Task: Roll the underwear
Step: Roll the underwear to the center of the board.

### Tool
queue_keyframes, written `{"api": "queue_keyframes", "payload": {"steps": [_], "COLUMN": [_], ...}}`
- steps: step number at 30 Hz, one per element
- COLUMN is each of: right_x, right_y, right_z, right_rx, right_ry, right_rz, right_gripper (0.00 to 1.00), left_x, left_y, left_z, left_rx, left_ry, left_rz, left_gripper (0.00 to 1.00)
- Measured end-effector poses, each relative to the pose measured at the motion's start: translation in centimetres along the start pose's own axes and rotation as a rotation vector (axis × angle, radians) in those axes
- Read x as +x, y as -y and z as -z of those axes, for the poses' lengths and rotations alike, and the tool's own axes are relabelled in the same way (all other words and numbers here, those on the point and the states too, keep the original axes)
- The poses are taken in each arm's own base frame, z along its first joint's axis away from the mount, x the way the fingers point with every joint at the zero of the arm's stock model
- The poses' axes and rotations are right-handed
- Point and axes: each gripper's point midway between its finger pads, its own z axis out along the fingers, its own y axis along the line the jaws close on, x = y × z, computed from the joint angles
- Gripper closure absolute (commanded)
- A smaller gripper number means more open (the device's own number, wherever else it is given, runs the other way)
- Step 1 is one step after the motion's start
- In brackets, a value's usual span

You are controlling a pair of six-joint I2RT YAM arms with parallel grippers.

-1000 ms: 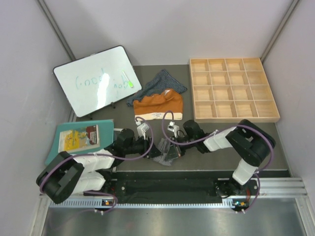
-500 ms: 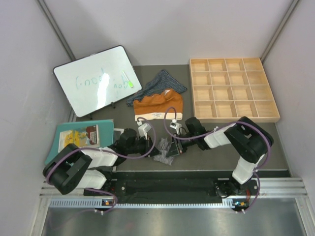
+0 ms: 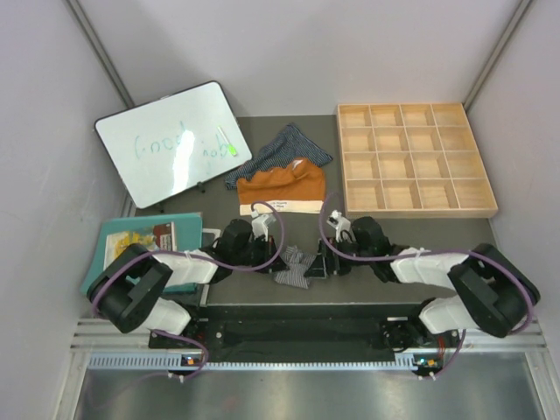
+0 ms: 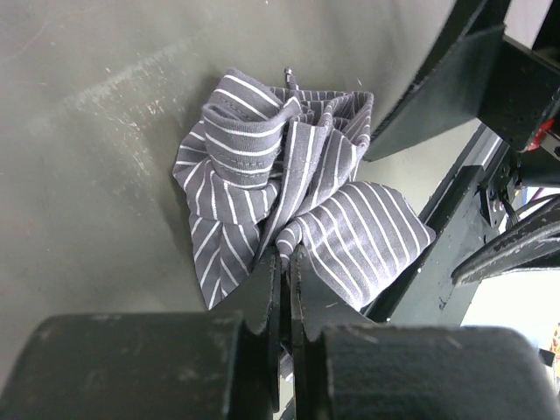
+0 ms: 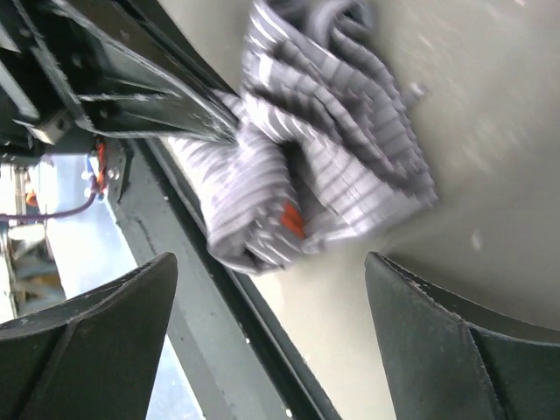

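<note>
The grey pinstriped underwear point(image 3: 293, 268) lies bunched in a loose wad near the table's front edge. In the left wrist view its folds point(image 4: 289, 175) rise just ahead of my left gripper point(image 4: 285, 259), which is shut with a pinch of the cloth between its tips. From above, the left gripper point(image 3: 275, 259) touches the wad's left side. My right gripper point(image 3: 323, 261) stands wide open just right of it; its wrist view shows the wad point(image 5: 306, 149) ahead of the open gripper point(image 5: 271, 259), untouched. The rust-orange underwear point(image 3: 282, 189) and the dark navy striped underwear point(image 3: 282, 147) lie further back.
A whiteboard point(image 3: 171, 142) leans at the back left. A wooden compartment tray point(image 3: 413, 208) sits at the back right. A teal mat with a booklet point(image 3: 140, 245) lies beside the left arm. The black front rail point(image 5: 219, 341) runs just in front of the wad.
My right gripper has opened, let go of the grey underwear and drawn back to the right. My left gripper has closed on the cloth.
</note>
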Motion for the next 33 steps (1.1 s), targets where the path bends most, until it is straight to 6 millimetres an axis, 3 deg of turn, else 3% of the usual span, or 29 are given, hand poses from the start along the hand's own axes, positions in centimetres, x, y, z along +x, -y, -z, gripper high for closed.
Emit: {"api": "queue_keyframes", "payload": {"steps": [5, 10, 15, 16, 19, 22, 23, 24, 27, 33], "right_x": [0.8, 0.5, 0.4, 0.4, 0.6, 0.8, 0.8, 0.7, 0.7, 0.7], "right_y": [0.6, 0.3, -0.2, -0.2, 0.6, 1.3, 1.4, 1.6, 1.8, 2.0], "right_z": [0.8, 0.2, -1.2, -1.4, -1.8, -1.9, -1.9, -1.9, -2.0, -2.1], "right_rx": [0.033, 0.019, 0.005, 0.008, 0.044, 0.081, 0.091, 0.098, 0.113, 0.119], "right_ry": [0.04, 0.064, 0.061, 0.063, 0.064, 0.066, 0.07, 0.074, 0.081, 0.083], "right_rz": [-0.059, -0.092, -0.103, -0.105, -0.131, -0.158, -0.167, -0.174, -0.187, -0.198], "right_gripper": [0.12, 0.15, 0.31, 0.43, 0.64, 0.84, 0.87, 0.9, 0.98, 1.0], "left_x": [0.0, 0.0, 0.0, 0.0, 0.0, -0.2, -0.3, -0.5, -1.0, -2.3], "left_y": [0.0, 0.0, 0.0, 0.0, 0.0, 0.1, 0.1, 0.1, 0.2, 0.8], "left_z": [0.0, -0.1, -0.1, -0.1, -0.1, -0.1, -0.1, 0.0, 0.4, 2.1], "left_rx": [-0.003, -0.002, -0.003, -0.003, -0.004, -0.007, -0.01, -0.013, -0.036, -0.074], "left_ry": [-0.004, -0.006, -0.007, -0.007, -0.007, -0.002, 0.002, 0.007, 0.028, 0.096], "left_rz": [0.002, 0.0, 0.001, 0.001, 0.005, 0.014, 0.019, 0.023, 0.034, 0.04], "left_gripper": [1.0, 1.0, 1.0, 1.0, 1.0, 0.85, 0.77, 0.62, 0.47, 0.41]}}
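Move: The balled-up striped underwear is still pinched by the shut left fingers at its left side; its middle lies about 4 cm to this hand's right, level fore and aft, and 1 cm lower. From the open right hand, the bundle's middle is some 5 cm left, level fore and aft, and 3 cm down. The orange-brown garment lies roughly 22 cm ahead of the right hand and 10 cm left, the wooden organizer about 30 cm ahead and 25 cm right. Keep the left fingers clamped on the bundle's left side while the right hand eases 1 cm right, comes back about 2 cm left, then sinks 2–3 cm, turning some 10 degrees clockwise, and closes to pinch the right edge of the cloth. As the right closes, open the left fingers halfway, let go and lift about 3 cm, drifting slightly forward and left. ##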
